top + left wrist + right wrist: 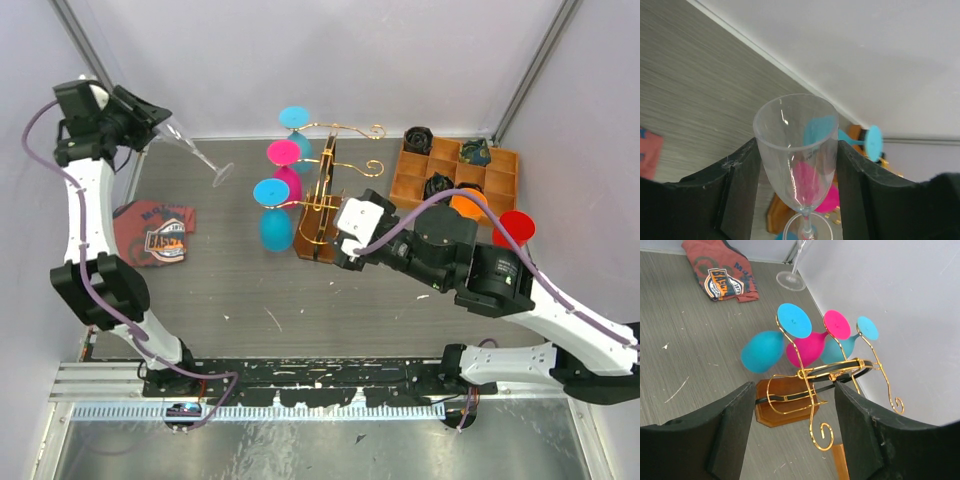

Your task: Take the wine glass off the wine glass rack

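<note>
A clear wine glass is held up at the far left, off the rack, its bowl clamped between the black fingers of my left gripper; its foot points toward the table's middle. The wine glass rack, gold wire on a brown wooden base, stands mid-table. A light blue glass, a pink glass and a blue glass hang from its left side. My right gripper stands open at the rack's right side, its fingers short of the gold wire, with nothing between them.
A red printed cloth lies at the left. A compartmented wooden tray at the back right holds dark items and an orange one. A red cup sits by the tray. White walls enclose the table on three sides.
</note>
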Available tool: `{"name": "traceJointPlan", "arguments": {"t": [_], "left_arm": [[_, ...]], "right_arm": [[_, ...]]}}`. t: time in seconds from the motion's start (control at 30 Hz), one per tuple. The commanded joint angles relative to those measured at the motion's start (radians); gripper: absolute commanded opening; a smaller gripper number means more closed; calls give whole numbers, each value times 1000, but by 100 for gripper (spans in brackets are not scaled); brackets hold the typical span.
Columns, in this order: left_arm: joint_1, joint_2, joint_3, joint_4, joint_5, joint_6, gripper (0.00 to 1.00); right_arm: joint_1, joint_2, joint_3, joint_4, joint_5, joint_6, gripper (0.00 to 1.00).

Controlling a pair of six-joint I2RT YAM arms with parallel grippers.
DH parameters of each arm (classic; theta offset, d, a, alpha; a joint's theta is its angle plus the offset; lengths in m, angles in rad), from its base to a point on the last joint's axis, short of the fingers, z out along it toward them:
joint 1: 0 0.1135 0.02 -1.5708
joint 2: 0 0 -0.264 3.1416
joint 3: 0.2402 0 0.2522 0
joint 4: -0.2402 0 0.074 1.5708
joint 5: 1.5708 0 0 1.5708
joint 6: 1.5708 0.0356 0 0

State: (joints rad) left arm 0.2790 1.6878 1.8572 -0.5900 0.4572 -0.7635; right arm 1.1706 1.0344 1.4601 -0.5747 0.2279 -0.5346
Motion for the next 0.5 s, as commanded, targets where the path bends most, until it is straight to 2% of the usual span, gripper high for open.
{"name": "traceJointPlan", "arguments": {"t": [0.0, 0.17, 0.47], "left_arm": [[-104, 33, -59, 155, -248, 177, 51], [-244, 60, -95, 254, -587, 343, 51], [-337, 189, -143, 459, -1115, 510, 49]], "right_arm": [[2, -42, -28, 107, 65, 65, 68], [3, -47, -69, 122, 112, 88, 66], [3, -113, -121, 146, 112, 98, 66]]}}
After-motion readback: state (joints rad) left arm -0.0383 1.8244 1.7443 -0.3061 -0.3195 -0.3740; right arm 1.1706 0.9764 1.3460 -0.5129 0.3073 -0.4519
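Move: The left hand already holds the clear wine glass by its bowl, foot slanting down to the right. The open far-left table patch it heads for lies about 7 cm ahead and some 35 cm below. The shirt lies about 11 cm back, 5 cm left, 35 cm down; the hanging pink glass about 5 cm back, 30 cm right, 14 cm down. From the right hand that patch is some 38 cm ahead, 44 cm left, 42 cm down. The left fingers keep their grip around the clear glass's bowl while the hand sinks about 8 cm, fast at first and then easing, and pushes some 7 cm forward, towards the open table beyond the shirt, with a short swing right and most of the way back. On the way the wrist rolls some 40 degrees, left side rising, bringing the stem nearer to vertical, and turns slightly counter-clockwise. ##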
